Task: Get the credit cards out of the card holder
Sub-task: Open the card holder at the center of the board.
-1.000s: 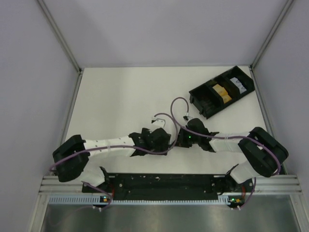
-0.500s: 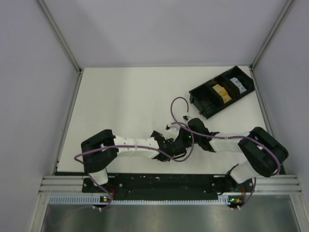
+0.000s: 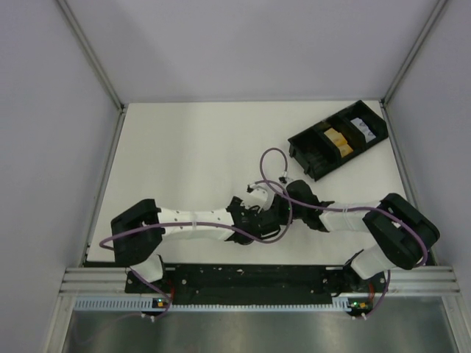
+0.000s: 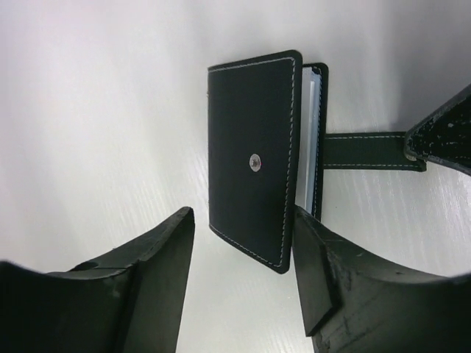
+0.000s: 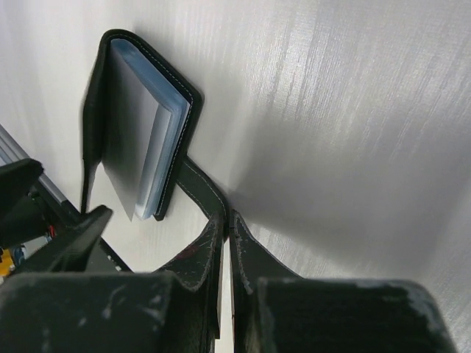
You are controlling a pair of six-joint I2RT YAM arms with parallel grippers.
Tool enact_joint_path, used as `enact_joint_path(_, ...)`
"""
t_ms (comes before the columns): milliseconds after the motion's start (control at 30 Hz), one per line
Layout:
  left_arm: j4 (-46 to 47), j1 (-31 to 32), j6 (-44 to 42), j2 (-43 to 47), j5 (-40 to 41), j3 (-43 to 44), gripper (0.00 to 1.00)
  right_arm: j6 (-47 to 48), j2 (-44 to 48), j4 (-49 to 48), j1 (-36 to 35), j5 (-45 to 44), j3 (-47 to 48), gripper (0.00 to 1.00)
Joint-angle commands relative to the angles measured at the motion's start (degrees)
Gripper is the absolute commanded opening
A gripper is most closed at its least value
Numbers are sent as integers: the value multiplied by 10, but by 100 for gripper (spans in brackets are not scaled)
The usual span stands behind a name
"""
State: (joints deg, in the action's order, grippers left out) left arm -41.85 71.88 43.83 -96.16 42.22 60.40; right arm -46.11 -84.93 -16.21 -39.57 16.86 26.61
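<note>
The card holder (image 4: 250, 158) lies half open on the table, a black cover with white stitching and a metal snap. Blue-grey sleeves (image 5: 158, 140) show between its covers; no credit cards show inside it. My right gripper (image 5: 228, 217) is shut on the holder's strap tab (image 4: 364, 149). My left gripper (image 4: 239, 220) is open around the holder's near corner: the right fingertip (image 4: 313, 250) touches the cover's edge, while the left one stands apart. In the top view both grippers meet over the holder and hide it. An orange-yellow card (image 3: 335, 137) lies in the tray.
A long black compartmented tray (image 3: 315, 156) stands at the back right, with a white item (image 3: 360, 126) in another compartment. Purple cables (image 3: 271, 158) loop above the wrists. The aluminium frame rail (image 3: 257, 276) runs along the near edge, close to the holder.
My left arm has swung right to the holder, and its jaws have narrowed round the near corner. The right gripper has kept its hold on the tab.
</note>
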Motion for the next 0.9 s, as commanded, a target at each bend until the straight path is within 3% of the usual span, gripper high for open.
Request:
enact_joint_path(0, -5, -11, 0, 44, 38, -7, 56, 22, 6, 5, 5, 1, 2, 0)
enact_joint_path(300, 30, -75, -25, 74, 19, -48, 39, 41, 8, 23, 5, 8, 6, 0)
enact_joint_path(533, 127, -156, -49, 134, -90, -137, 25, 61, 9, 51, 5, 7, 17, 0)
enact_joint_path(867, 201, -211, -38, 140, -176, -223, 27, 86, 24, 89, 5, 19, 43, 0)
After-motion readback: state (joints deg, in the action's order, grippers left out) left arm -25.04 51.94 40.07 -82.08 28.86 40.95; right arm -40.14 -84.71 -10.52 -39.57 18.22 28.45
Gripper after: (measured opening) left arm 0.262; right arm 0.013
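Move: The card holder's middle lies some 2 cm ahead of the left hand, 1 cm to its right and 3 cm below. Its half-raised cover is between the open fingers, with the free edge about 1 cm ahead, 2 cm to the right and 1 cm lower. The strap runs off to the right, its middle about 3 cm ahead, 8 cm right and 3 cm below. From the right hand, the card holder is roughly 9 cm to the left and 1 cm ahead, about level in height. The half-raised cover is swung open to the left: with its right finger inside the cover, the left hand lifts slightly, then sweeps about 8 cm left and 3 cm forward, sinking some 4.5 cm from its highest point as its fingers narrow around the cover's edge. The wrist turns roughly 15 degrees counter-clockwise and rolls its left side down. The right hand stays almost in place, still pinching the strap. ##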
